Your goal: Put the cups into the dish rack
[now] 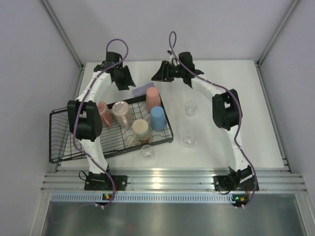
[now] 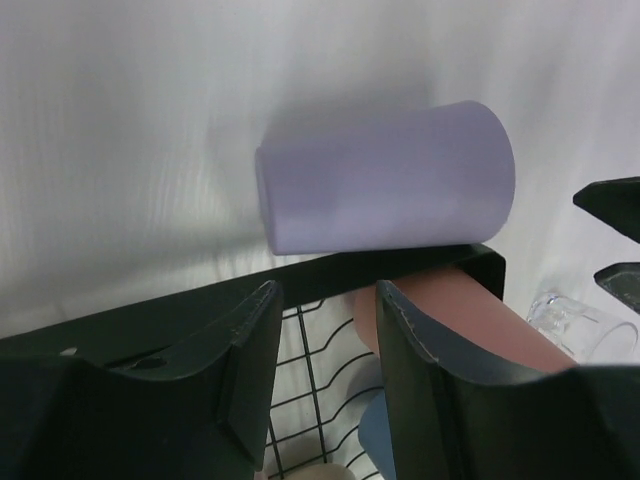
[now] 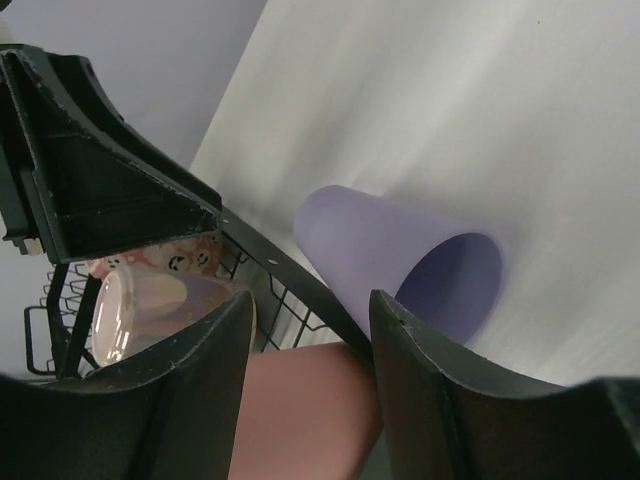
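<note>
The black wire dish rack (image 1: 59,142) holds a salmon tumbler (image 1: 153,97), a blue tumbler (image 1: 157,118), a pink mug (image 1: 104,114), a pale mug (image 1: 120,113) and a cream mug (image 1: 140,130). A lavender cup (image 1: 141,90) lies on its side on the table, against the rack's far rim (image 2: 300,275). My left gripper (image 1: 125,83) hovers over that far rim, open and empty (image 2: 328,290). My right gripper (image 1: 157,76) hangs open just behind the salmon tumbler (image 3: 300,410), which shows below its fingers, with the lavender cup (image 3: 400,250) beyond. Three clear glasses (image 1: 190,108) (image 1: 189,140) (image 1: 147,151) stand on the table.
The two grippers are close together over the rack's far right corner. The left gripper's body (image 3: 90,170) fills the upper left of the right wrist view. A taller basket section (image 1: 56,123) sticks out at the rack's left end, past the table's edge.
</note>
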Tool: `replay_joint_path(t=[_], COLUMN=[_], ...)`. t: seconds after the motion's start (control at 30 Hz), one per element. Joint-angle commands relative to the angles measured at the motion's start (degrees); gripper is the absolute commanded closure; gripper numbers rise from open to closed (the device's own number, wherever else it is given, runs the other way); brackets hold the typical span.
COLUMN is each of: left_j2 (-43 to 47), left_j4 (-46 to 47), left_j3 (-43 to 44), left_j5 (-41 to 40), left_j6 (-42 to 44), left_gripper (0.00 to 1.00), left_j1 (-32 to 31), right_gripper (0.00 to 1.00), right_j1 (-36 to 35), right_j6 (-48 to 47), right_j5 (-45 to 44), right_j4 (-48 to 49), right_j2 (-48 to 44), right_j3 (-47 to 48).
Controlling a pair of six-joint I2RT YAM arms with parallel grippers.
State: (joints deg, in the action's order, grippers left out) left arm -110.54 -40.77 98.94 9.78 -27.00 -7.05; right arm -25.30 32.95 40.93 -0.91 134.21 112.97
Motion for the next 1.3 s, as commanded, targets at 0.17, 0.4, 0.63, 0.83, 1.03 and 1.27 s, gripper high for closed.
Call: replay_joint_path(t=[0.17, 0.4, 0.63, 0.83, 1.03, 1.27], left_j2=[-8.28, -12.50, -14.87, -17.07, -19.71, -19.80], left_j4=[0.43, 0.52, 0.52, 0.52, 0.87, 3.94], left_j3=[6.62, 9.34, 10.48, 12.33, 14.79, 14.18], left_j5=[3.66, 3.49, 4.72, 6.56, 11.91, 17.02], left_j6=[0.55, 1.08, 1.34, 1.34, 0.46, 0.46], left_gripper=[0.51, 0.49, 0.49, 0.50, 0.52, 0.53], left_j1=[1.42, 1.78, 2.04, 2.13, 2.13, 0.99], right_gripper=[0.49, 0.50, 0.51, 0.54, 0.54, 0.72], right_j1=[0.78, -0.01, -0.98, -1.33, -1.24, -0.54], right_j6=[-1.40, 2.20, 6.07, 6.95, 5.64, 5.81], right_j5=[4.07, 4.25, 5.13, 4.69, 4.43, 3.81], right_j4=[0.38, 6.79, 11.54, 12.34, 11.45, 12.68], right_j2=[6.23, 10.01, 12.74, 14.23, 12.31, 10.02], right_j3=[4.89, 6.21, 7.79, 10.51, 9.04, 6.21])
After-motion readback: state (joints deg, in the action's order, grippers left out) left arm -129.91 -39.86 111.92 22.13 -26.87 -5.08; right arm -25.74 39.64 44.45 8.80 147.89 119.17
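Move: Just beyond the rack's far rail lies the purple cup on its side, its mouth towards the right hand: some 5 cm ahead of the left hand, 6 cm to its right and 9 cm below. From the right hand it lies about 8 cm to the left, 2 cm ahead and 8 cm down. The pink cup in the rack is roughly 6 cm back and 2 cm left of the right hand; the pale mug sits about 8 cm back and 3 cm left of the left hand. Sinking about 7 cm, both half-open hands come down on the lying purple cup from its two ends. The left also reaches some 5 cm forward to the cup's closed end, then shifts about 2 cm right, meeting that end with a finger. The right drops, eases left and a little forward while rising slightly, then dips again and narrows its fingers around the back wall of the mouth, one finger inside. ##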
